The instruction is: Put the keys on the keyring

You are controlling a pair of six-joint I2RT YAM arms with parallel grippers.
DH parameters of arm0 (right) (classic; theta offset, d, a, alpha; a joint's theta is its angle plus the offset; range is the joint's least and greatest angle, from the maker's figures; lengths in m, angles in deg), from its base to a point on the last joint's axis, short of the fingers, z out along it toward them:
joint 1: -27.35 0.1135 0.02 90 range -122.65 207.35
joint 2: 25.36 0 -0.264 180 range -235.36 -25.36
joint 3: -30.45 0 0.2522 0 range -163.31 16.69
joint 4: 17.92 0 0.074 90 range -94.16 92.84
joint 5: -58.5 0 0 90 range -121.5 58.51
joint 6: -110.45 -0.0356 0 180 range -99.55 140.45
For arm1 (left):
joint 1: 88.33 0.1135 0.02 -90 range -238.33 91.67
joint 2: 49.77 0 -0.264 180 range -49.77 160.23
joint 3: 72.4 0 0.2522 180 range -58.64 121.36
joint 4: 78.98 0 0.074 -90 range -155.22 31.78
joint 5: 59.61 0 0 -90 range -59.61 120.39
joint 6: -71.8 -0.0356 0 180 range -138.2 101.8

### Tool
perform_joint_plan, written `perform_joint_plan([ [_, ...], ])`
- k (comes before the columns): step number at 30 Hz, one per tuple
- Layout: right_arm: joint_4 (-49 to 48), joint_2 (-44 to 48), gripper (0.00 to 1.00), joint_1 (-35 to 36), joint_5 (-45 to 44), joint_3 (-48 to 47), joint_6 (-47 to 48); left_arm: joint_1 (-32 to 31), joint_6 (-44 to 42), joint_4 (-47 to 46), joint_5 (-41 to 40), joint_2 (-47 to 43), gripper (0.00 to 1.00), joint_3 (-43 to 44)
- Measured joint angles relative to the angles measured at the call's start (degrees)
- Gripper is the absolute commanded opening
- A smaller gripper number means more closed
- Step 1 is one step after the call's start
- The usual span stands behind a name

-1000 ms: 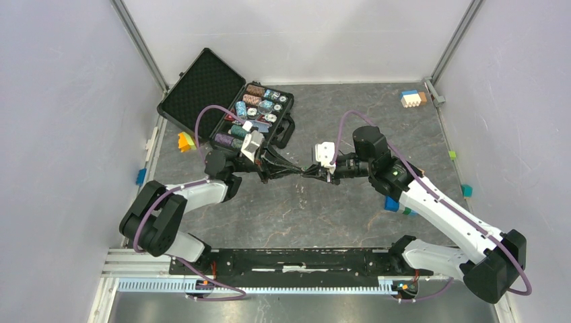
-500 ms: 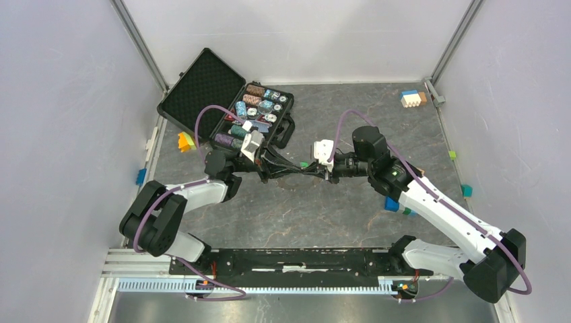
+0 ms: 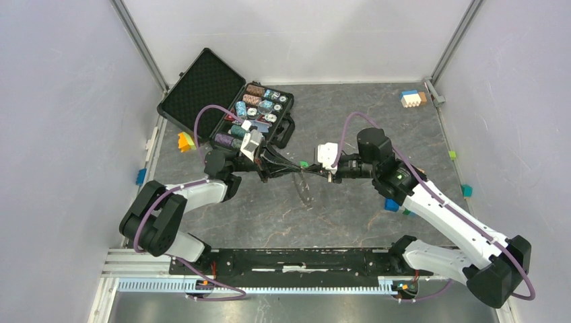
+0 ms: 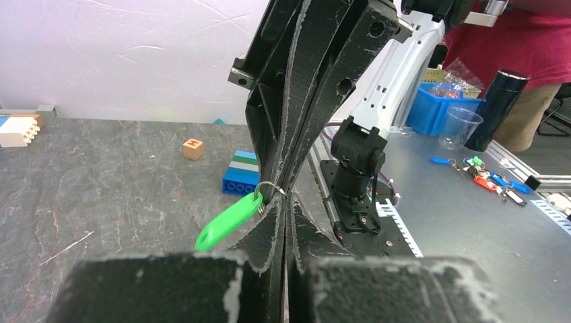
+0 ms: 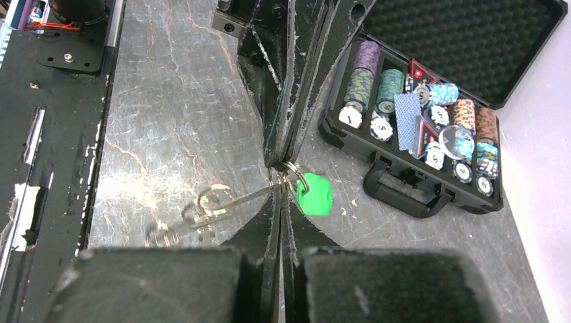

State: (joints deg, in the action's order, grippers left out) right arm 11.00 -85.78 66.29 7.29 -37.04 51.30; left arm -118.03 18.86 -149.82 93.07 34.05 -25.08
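Note:
My left gripper (image 3: pixel 296 169) and right gripper (image 3: pixel 308 171) meet tip to tip above the middle of the table, both shut. The green key (image 4: pixel 229 221) tag hangs on a small split ring (image 4: pixel 269 190) pinched at the left fingertips (image 4: pixel 277 214). From the right wrist it shows as a green blob (image 5: pixel 314 194) beside the tips. The keyring (image 3: pixel 304 188), a thin grey loop, dangles below the meeting point. Its wire runs into my right gripper (image 5: pixel 281 194), with blurred grey keys (image 5: pixel 202 205) hanging off it to the left.
An open black case of poker chips (image 3: pixel 259 114) lies just behind the left arm, handle toward the grippers (image 5: pixel 397 195). A blue brick (image 3: pixel 392 204) sits under the right forearm. Small blocks (image 3: pixel 411 99) and cubes (image 3: pixel 184 141) lie near the walls.
The right gripper has shut and drawn back slightly to the right. The green key tag has come into view between the tips, and the keyring now hangs down below them.

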Motion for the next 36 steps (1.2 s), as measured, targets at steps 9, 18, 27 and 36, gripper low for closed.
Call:
perform_joint_plan([
  [9,0.0,0.3,0.0,0.0,0.2,0.7,1.1,0.3,0.0,0.0,0.0,0.0,0.02,0.0],
  [18,0.2,-0.3,0.22,0.0,1.2,0.7,1.4,0.4,0.0,0.0,0.0,0.0,0.02,0.0],
  [27,0.4,-1.4,0.26,0.0,1.2,0.7,1.5,0.4,0.0,0.0,0.0,0.0,0.02,0.0],
  [36,1.1,-1.6,0.26,0.0,-1.0,0.7,2.0,0.4,0.0,0.0,0.1,0.0,0.02,0.0],
])
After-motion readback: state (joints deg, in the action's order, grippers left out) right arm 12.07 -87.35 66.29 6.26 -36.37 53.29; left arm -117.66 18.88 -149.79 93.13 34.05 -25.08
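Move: Right between the two almost touching fingertips sits the small split ring of the green tag, pinched by the left fingers. The tag's middle is roughly 2 cm forward and 1 cm to the left of the right hand, near its height. The silver disc with its small rings hangs about 5 cm below that hand, some 2 cm back and 1 cm left. From the left hand the green tag lies about 2 cm forward and 1 cm to the right. Loosening its shut fingers to about a quarter open, the right hand lets go of the silver disc's ring end and sinks some 2 cm, staying right in front of the left fingertips, with barely any turn of the wrist. The left hand stays put and keeps its pinch on the split ring. ##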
